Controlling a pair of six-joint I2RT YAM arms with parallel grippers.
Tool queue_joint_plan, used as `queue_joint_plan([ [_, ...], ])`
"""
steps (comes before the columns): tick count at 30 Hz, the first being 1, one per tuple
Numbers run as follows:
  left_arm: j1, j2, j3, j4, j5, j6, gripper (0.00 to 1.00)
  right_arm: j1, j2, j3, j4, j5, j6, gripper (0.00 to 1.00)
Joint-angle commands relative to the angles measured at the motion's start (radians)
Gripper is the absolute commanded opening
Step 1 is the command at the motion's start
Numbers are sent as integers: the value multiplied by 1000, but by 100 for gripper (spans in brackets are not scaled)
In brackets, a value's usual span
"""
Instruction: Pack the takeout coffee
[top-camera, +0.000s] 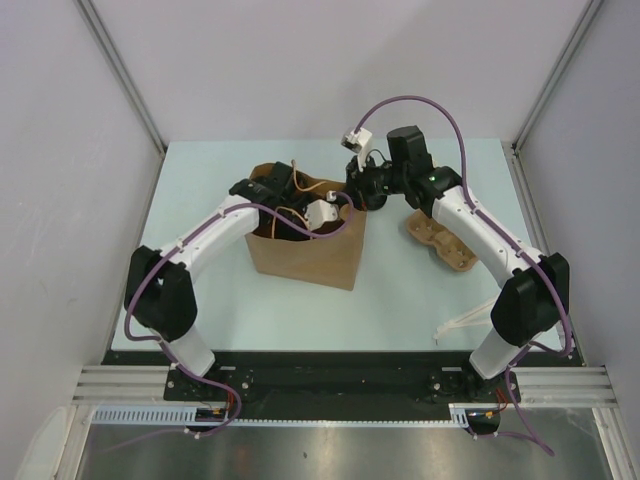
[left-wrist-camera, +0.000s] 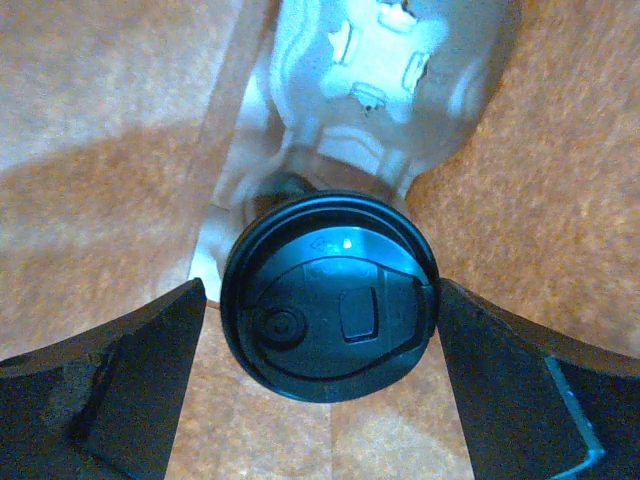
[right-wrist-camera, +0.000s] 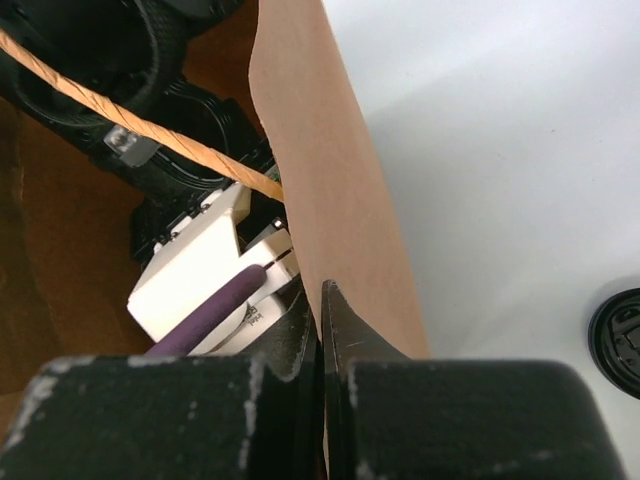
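Note:
A brown paper bag (top-camera: 310, 255) stands open in the middle of the table. My left gripper (top-camera: 300, 222) reaches down inside it. In the left wrist view my left gripper (left-wrist-camera: 320, 300) is open, its fingers (left-wrist-camera: 140, 380) standing either side of a round black lid (left-wrist-camera: 330, 295), with a thin gap on the left. The tan cup's body is hidden; I cannot tell whether it is under the lid. My right gripper (top-camera: 362, 195) is at the bag's far right rim. In the right wrist view my right gripper (right-wrist-camera: 322, 300) is shut on the bag's wall (right-wrist-camera: 340, 180).
The brown pulp cup tray (top-camera: 440, 240) lies right of the bag under my right arm. Another black round lid (right-wrist-camera: 615, 340) lies on the table beside the bag. White strips (top-camera: 460, 325) lie near the right arm's base. The bag's twine handle (right-wrist-camera: 120, 120) crosses the opening.

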Motion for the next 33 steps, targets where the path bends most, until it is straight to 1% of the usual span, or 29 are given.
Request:
queue_joint_plan([
  [1,-18,-61,81,9,-1,-29,100,8,18,30,-33,-30,0,0],
  [14,-21,-130,38,6,7,-51,99,-21,20,27,-4,-74,49,0],
  [33,-21,-223,105,-45,47,-55,100,-29,32,31,6,-77,48,0],
])
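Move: The lidded coffee cup stands in the carrier on the bag's floor, just under the left hand's open fingers: straight below, its middle about 6 cm down and 1 cm to the right. The carrier's empty cell lies some 9 cm farther right of the cup and 2 cm nearer the base; the bag rim pinched by the right hand is about 18 cm right, 3 cm ahead and 14 cm up. From the right hand the cup is roughly 17 cm left, 3 cm back and 20 cm below. With its fingers already wide open and staying so, the left hand backs straight up off the coffee cup inside the bag, rising about 7 cm and drawing clear of the black lid while the wrist tilts some 10 degrees, fingertips swinging a little forward and to the right. The right hand stays where it is, shut on the far rim of the bag near its right corner, and keeps that wall held as the left hand climbs. ##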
